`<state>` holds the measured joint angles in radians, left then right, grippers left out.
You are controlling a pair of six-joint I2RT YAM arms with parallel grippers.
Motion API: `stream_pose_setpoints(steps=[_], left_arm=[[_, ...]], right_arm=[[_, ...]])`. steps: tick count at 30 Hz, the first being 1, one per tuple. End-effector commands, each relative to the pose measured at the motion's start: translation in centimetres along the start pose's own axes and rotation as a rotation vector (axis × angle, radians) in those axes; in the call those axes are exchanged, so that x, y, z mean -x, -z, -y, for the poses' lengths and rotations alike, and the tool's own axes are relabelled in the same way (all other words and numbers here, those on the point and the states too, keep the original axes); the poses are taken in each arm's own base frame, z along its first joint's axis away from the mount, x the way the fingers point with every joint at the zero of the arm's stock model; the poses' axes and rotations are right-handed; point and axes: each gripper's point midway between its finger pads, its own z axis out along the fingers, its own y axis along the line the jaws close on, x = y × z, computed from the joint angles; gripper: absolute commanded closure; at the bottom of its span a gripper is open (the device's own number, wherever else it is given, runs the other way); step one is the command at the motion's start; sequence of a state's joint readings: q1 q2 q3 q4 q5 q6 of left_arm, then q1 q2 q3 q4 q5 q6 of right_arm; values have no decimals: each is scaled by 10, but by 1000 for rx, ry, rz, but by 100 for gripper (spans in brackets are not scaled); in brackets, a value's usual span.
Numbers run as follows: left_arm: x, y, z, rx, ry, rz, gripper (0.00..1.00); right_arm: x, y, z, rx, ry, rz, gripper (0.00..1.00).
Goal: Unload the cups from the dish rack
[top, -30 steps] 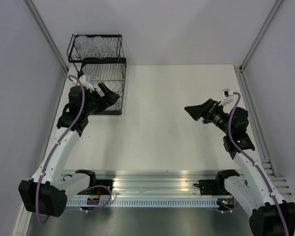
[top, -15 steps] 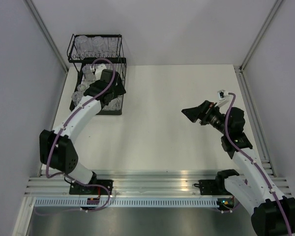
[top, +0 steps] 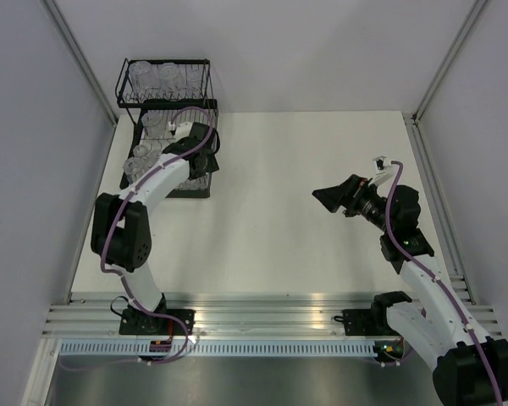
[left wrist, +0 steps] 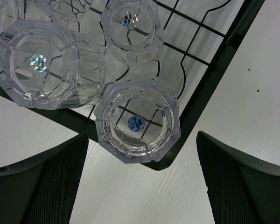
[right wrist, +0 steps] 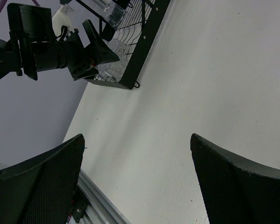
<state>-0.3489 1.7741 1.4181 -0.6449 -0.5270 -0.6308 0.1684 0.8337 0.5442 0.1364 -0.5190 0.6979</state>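
Note:
The black wire dish rack stands at the table's far left corner, with clear cups on its upper tier and more on the lower one. My left gripper hangs open over the lower tier's front right corner. In the left wrist view at least four cups sit upside down on the wires: one by the corner, one to its left, one behind, and the rest at the far left. The open left gripper holds nothing, and its fingers flank the corner cup from above. My right gripper is open and empty over the table's right half.
Grey walls close in the table on the left, back and right. The right wrist view shows bare white table between the open right gripper, the rack and left gripper far off, and the aluminium rail at the near edge.
The left arm lowered and turned its gripper over the rack's front right corner, and its jaws spread a little wider. The right arm shifted slightly left.

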Motion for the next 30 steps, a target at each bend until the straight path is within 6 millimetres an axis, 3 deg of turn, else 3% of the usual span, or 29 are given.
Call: stream_pose_setpoints(steps=[1, 7, 14, 17, 20, 21, 23, 24, 25, 26, 30], left_arm=[[13, -9, 1, 22, 40, 21, 0], [9, -33, 2, 29, 41, 8, 1], [16, -40, 12, -31, 38, 56, 9], [16, -43, 19, -66, 22, 59, 21], [9, -41, 19, -86, 18, 40, 42], [8, -39, 19, -90, 20, 39, 55], [2, -38, 15, -88, 20, 30, 71], [5, -32, 14, -97, 24, 37, 86], [2, -30, 12, -98, 22, 31, 93], [5, -25, 11, -104, 30, 39, 97], [27, 5, 6, -144, 56, 93, 98]], right_arm=[[-2, -1, 1, 8, 22, 0, 2], [-10, -2, 8, 0, 18, -16, 2], [-18, -3, 10, 10, 16, -30, 2], [-20, -4, 9, 21, 17, -39, 2], [-21, -5, 10, 18, 18, -43, 2], [-21, -5, 11, 17, 18, -44, 2], [-21, -5, 11, 18, 18, -43, 2], [-22, -5, 11, 19, 17, -44, 2], [-22, -5, 11, 21, 16, -44, 2], [-22, -6, 12, 21, 18, -44, 2], [-24, -8, 15, 17, 9, -44, 2]])
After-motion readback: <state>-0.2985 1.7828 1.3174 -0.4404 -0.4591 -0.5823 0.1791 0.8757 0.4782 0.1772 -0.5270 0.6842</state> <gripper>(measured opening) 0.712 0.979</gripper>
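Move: Just ahead of the left hand is the cup in the rack's front right corner, about 4 cm forward, 1 cm left and 4 cm below the finger point. A second cup stands some 9 cm to the left of that corner cup. A smaller one is roughly 7 cm farther out than the corner cup and 4 cm left of it. From the right hand the corner cup lies about 15 cm ahead, 32 cm left and 15 cm lower. Sinking some 3 cm and easing forward, the open left gripper straddles the corner cup, reaches on to nearly 4 cm forward while its fingers close from both sides and pinch it, then draws back about 2 cm with the cup, barely rising. The empty right hand, still open, lowers about 3 cm well off to the right. ##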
